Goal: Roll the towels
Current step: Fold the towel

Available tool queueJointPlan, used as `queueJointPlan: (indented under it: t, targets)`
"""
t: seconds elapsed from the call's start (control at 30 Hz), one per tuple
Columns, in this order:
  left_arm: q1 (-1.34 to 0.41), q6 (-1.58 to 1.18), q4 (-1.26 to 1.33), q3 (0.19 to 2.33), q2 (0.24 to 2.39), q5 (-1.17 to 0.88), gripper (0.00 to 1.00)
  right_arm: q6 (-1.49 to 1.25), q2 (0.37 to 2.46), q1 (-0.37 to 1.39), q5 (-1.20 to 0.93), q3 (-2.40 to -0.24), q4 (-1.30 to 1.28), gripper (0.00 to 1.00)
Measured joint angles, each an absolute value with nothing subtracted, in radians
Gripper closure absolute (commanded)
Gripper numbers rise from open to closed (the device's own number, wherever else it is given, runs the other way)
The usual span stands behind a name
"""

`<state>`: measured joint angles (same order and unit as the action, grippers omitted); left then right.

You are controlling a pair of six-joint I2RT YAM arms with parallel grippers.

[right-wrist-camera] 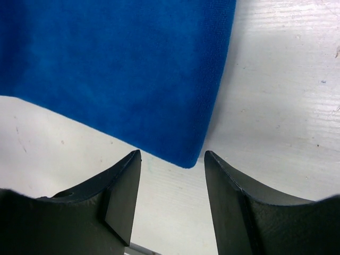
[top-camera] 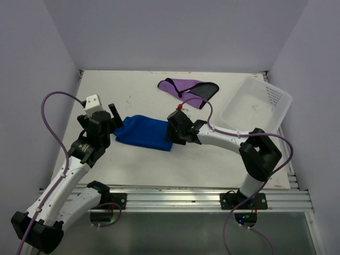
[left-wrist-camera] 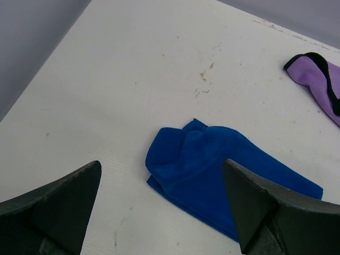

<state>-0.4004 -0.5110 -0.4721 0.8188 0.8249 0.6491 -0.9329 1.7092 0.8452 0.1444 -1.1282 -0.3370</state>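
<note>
A bright blue towel (top-camera: pixel 144 133) lies folded in the middle of the white table. My left gripper (top-camera: pixel 108 121) hovers just off its left end, jaws wide open with nothing between them. The left wrist view shows the blue towel (left-wrist-camera: pixel 212 170) lying ahead, between the spread fingertips of the left gripper (left-wrist-camera: pixel 162 162). My right gripper (top-camera: pixel 173 133) sits at the towel's right end. In the right wrist view the right gripper (right-wrist-camera: pixel 172 152) is open, and a corner of the blue towel (right-wrist-camera: pixel 117 69) lies just ahead of the gap, untouched. The purple towel (top-camera: pixel 186 87) with its black section rests at the back.
A white perforated basket (top-camera: pixel 265 87) stands tilted at the back right, against the wall. The purple towel (left-wrist-camera: pixel 319 79) also shows at the right edge of the left wrist view. Grey walls close in the table on three sides.
</note>
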Motion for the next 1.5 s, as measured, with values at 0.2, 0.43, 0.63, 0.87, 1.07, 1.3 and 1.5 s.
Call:
queueJointPlan:
  t: [0.2, 0.43, 0.63, 0.87, 1.07, 1.3, 1.5]
  targets:
    - [-0.4, -0.503, -0.456, 0.811, 0.852, 0.619, 0.01, -0.955, 1.738, 0.837, 0.145, -1.127, -0.321, 0.46]
    - [-0.4, -0.487, -0.442, 0.809, 0.887, 0.582, 0.02, -0.983, 1.805, 0.837, 0.134, -1.087, -0.26, 0.51]
    - [-0.4, -0.478, -0.426, 0.807, 0.895, 0.561, 0.02, -1.001, 1.829, 0.837, 0.11, -1.074, -0.213, 0.78]
    - [-0.4, -0.476, -0.421, 0.807, 0.92, 0.542, 0.02, -1.006, 1.797, 0.837, 0.111, -1.012, -0.17, 1.0]
    - [-0.4, -0.484, -0.412, 0.811, 1.017, 0.448, 0.03, -0.97, 1.675, 0.834, 0.12, -0.876, -0.179, 1.0]
    - [-0.4, -0.551, -0.368, 0.811, 1.148, 0.276, 0.18, -0.881, 1.573, 0.823, 0.153, -0.796, -0.242, 1.0]
    - [-0.4, -0.596, -0.257, 0.805, 1.258, 0.144, 0.28, -0.823, 1.495, 0.809, 0.197, -0.742, -0.315, 1.0]
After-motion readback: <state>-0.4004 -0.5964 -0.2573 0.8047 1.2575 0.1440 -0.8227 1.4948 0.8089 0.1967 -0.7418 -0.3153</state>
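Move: The right hand hovers with part-open fingers about 5 cm above the blue towel's near right corner, which is nearly straight below. From this hand the purple towel lies about 32 cm ahead and 9 cm right, the plastic basket some 22 cm ahead and 45 cm right. The blue towel's rumpled left end is about 8 cm ahead of the left hand, 7 cm to its right and 22 cm below. The right fingers pinch the near right corner of the blue towel after sinking about 5 cm onto it, then drag the corner low along the table, 10 cm right and 5 cm back. The left hand comes down and right towards the towel's left end, about 11 cm each way and slightly forward, mostly late, tipping down, turning clockwise and partly narrowing its fingers. ##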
